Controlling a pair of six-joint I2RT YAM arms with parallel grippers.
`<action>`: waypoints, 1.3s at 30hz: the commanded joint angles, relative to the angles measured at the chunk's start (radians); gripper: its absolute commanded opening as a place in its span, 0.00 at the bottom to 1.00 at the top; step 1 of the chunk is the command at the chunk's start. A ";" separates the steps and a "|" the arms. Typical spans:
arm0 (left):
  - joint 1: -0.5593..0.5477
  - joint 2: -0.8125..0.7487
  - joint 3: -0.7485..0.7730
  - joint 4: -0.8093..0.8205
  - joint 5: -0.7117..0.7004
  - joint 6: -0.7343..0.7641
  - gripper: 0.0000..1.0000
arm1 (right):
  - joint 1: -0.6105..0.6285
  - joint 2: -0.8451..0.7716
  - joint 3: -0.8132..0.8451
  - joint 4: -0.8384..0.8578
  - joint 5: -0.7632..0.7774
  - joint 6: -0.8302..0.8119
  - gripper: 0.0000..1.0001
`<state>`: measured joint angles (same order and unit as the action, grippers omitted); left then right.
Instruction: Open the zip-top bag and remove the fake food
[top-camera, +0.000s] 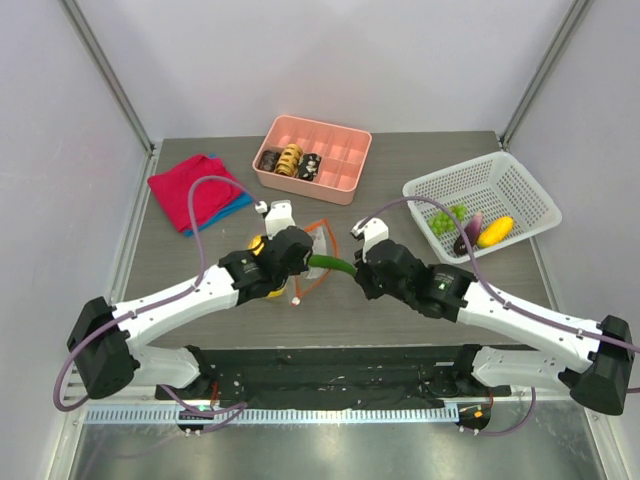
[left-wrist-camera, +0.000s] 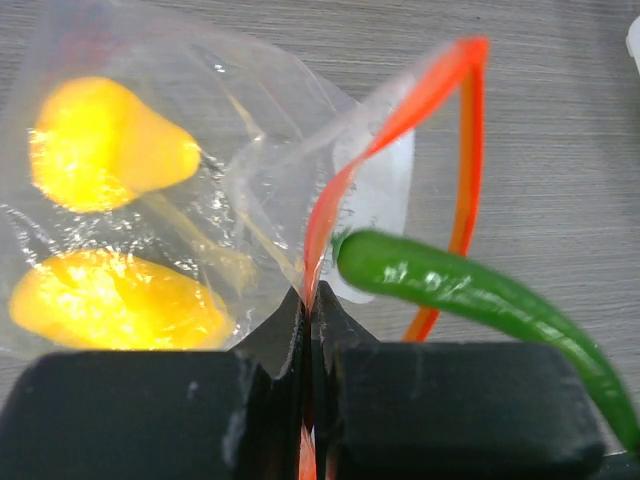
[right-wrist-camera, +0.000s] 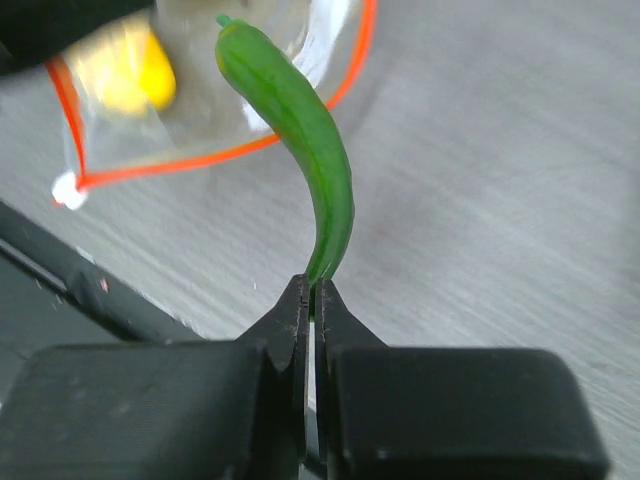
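Note:
The clear zip-top bag with its orange-red zipper strip lies at the table's middle, mouth gaping. My left gripper is shut on the zipper edge. Two yellow fake food pieces remain inside the bag. A long green vegetable sticks out from my right gripper, which is shut on its thin end, just outside the bag's mouth. In the top view the green vegetable bridges the two grippers, and the bag lies mostly under my left one, with only its mouth between them.
A white mesh basket at the right holds green grapes, a purple eggplant and a yellow piece. A pink compartment tray stands at the back. A red cloth lies back left.

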<state>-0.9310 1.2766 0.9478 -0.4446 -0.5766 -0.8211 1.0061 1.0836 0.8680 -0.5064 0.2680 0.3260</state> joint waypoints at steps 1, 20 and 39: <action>0.004 0.012 -0.024 0.066 0.026 0.001 0.00 | 0.005 -0.008 0.101 -0.026 0.112 0.036 0.01; 0.035 0.018 -0.015 0.007 -0.051 -0.066 0.00 | -0.009 -0.090 0.328 -0.297 0.448 0.093 0.01; 0.032 -0.089 -0.050 0.084 0.138 -0.033 0.00 | -0.347 0.130 0.025 -0.129 0.060 0.160 0.65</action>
<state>-0.9001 1.2407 0.9154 -0.4160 -0.4580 -0.8619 0.6548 1.2343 1.0122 -0.6865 0.4625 0.4061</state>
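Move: The green pepper is already pinched by one end in the right hand, its middle about 5 cm to that hand's left and 3 cm ahead. The white basket's middle lies some 27 cm ahead of the right hand, 30 cm right and 13 cm below. The grapes in it are about 24 cm ahead and 22 cm right, and the open bag mouth 8 cm ahead and 8 cm left. From the left hand the basket is roughly 24 cm ahead and 46 cm right. The green pepper starts in the right hand's pinch, just outside the bag. That hand rises about 12 cm, then swings right some 14 cm and forward towards the basket, turning clockwise about 35 degrees. Well short of the basket it sinks some 10 cm with its fingers opening partway. The left hand keeps its pinch on the bag rim, swaying a little and dipping about 2 cm. ##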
